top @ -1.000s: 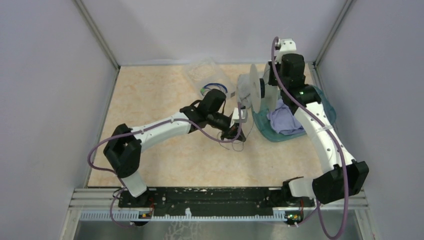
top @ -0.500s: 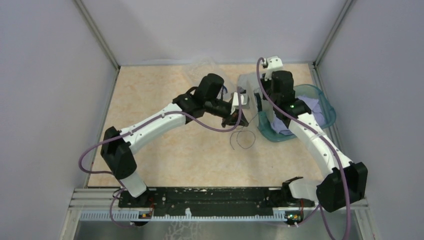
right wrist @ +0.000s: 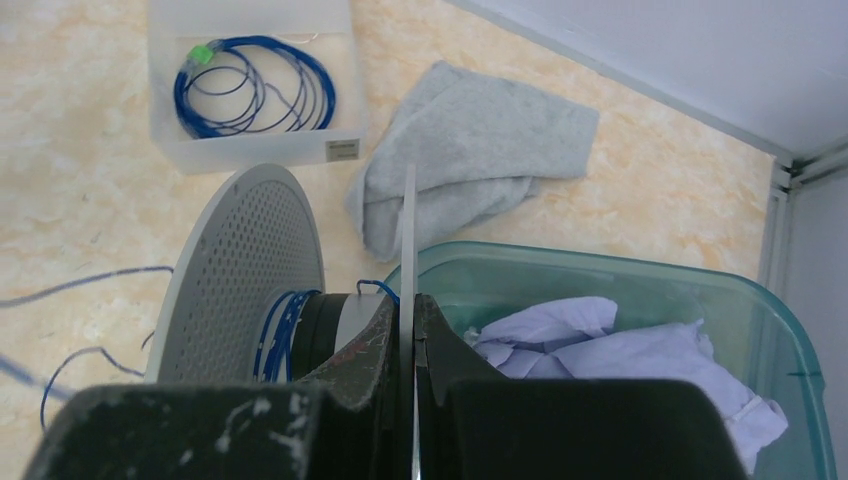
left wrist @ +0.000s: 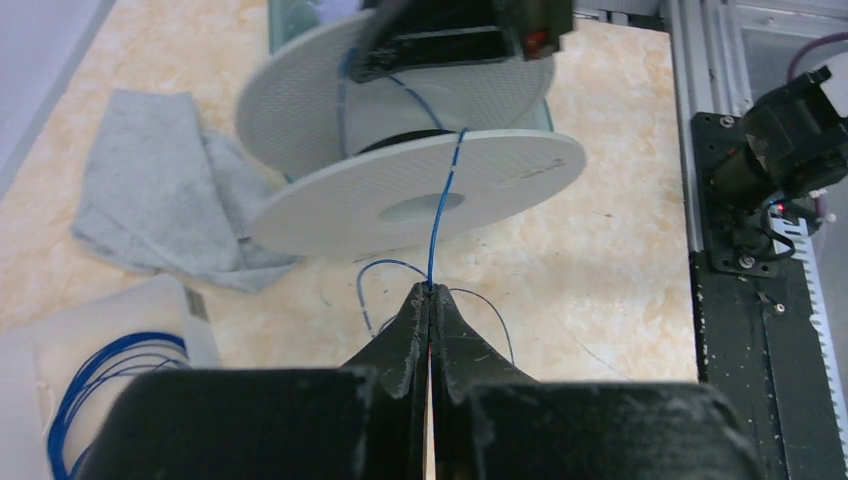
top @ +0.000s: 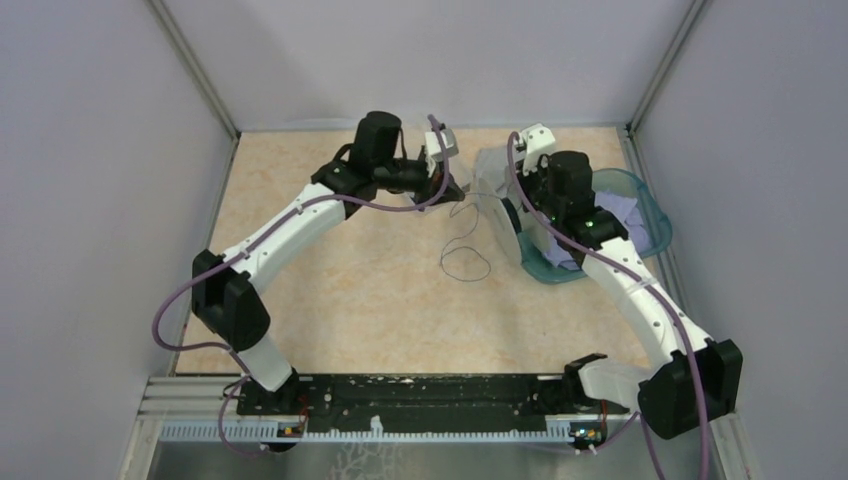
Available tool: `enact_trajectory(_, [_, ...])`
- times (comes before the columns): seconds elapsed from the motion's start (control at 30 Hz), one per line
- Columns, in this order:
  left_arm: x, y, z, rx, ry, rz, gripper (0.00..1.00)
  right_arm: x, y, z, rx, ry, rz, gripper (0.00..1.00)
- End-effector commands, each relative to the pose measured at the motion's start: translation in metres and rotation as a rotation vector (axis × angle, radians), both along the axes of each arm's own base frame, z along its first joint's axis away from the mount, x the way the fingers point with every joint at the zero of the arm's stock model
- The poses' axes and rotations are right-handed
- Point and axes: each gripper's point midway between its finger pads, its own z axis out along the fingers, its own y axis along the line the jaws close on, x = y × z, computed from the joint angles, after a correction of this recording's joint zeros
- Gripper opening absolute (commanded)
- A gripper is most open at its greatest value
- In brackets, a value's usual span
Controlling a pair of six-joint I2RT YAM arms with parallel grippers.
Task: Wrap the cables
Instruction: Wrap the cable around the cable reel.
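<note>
The pale grey spool (left wrist: 420, 195) is held off the table, and my right gripper (right wrist: 408, 300) is shut on the edge of one flange (right wrist: 408, 225). Several turns of thin wire lie on its dark hub (right wrist: 285, 320). My left gripper (left wrist: 430, 292) is shut on the cable (left wrist: 445, 190), a very thin wire that looks dark from above and bluish up close. It runs taut from my fingertips over the near flange to the hub. The slack forms a loose loop (top: 465, 262) on the table. From above, my left gripper (top: 453, 187) is just left of the spool (top: 503, 215).
A teal bin (top: 640, 195) holding a lilac cloth (right wrist: 620, 350) sits right of the spool. A grey cloth (right wrist: 480, 150) lies behind it. A clear box (right wrist: 165, 150) holds a coiled bright blue wire with a green end (right wrist: 250, 85). Enclosure walls stand on three sides.
My left gripper has moved back and to the left, drawing the cable with it. The right arm has lowered and turned the spool. The loose loop has shifted left on the table.
</note>
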Motion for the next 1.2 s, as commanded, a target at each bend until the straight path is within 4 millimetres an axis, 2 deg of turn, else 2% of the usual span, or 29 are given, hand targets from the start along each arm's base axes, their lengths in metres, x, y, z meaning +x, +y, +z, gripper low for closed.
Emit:
enact_trajectory(0.0, [0.015,0.019,0.045,-0.091,-0.051,0.052,0.0,-0.009,0.017,0.033,0.033,-0.106,0.109,0.0])
enact_trajectory(0.2, [0.041,0.041,0.044,-0.104,-0.039,0.137,0.0,-0.017,0.032,0.024,0.035,-0.071,0.215,0.0])
enact_trajectory(0.37, [0.063,0.059,0.031,-0.099,-0.011,0.213,0.0,-0.024,0.038,0.026,0.044,-0.067,0.26,0.0])
enact_trajectory(0.47, [0.066,0.065,0.023,-0.102,0.01,0.227,0.0,-0.026,0.038,0.032,0.054,-0.069,0.262,0.0])
enact_trajectory(0.53, [0.058,0.064,0.019,-0.115,0.007,0.199,0.0,-0.026,0.038,0.038,0.064,-0.071,0.258,0.0])
enact_trajectory(0.6, [0.046,0.064,0.018,-0.146,-0.013,0.158,0.0,-0.025,0.038,0.048,0.076,-0.078,0.25,0.0])
enact_trajectory(0.7, [0.033,0.065,0.009,-0.169,-0.023,0.117,0.06,-0.024,0.039,0.068,0.103,-0.096,0.238,0.0])
enact_trajectory(0.83, [0.012,0.066,-0.019,-0.16,0.034,0.043,0.19,-0.025,0.039,0.101,0.15,-0.131,0.223,0.0])
enact_trajectory(1.0, [0.006,0.067,-0.059,-0.14,0.109,0.049,0.38,-0.03,0.042,0.146,0.203,-0.181,0.232,0.0])
enact_trajectory(1.17, [0.001,0.06,-0.086,-0.139,0.199,-0.008,0.56,-0.04,0.048,0.191,0.262,-0.22,0.27,0.0])
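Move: The reel, already held by the rim of its right flange, has its hub some 8 cm below the right hand and 3 cm left, 1 cm back; the grey towel lies 18 cm ahead of that hand and 1 cm left, nearly 20 cm down. From the left hand, already pinching the cable, the reel is about 13 cm right, 3 cm ahead and 9 cm lower; the clear box is some 22 cm ahead, 7 cm left and 20 cm down. The cable, still pinched in the left hand, is drawn forward and left away from the reel, about 7 cm each way; that hand then comes back some 6 cm while sinking below its starting height, and its fingers open and let the cable go. The right hand keeps its grip on the flange, eases back and left about 3 cm, turning counter-clockwise, then lifts the reel some 12 cm. ##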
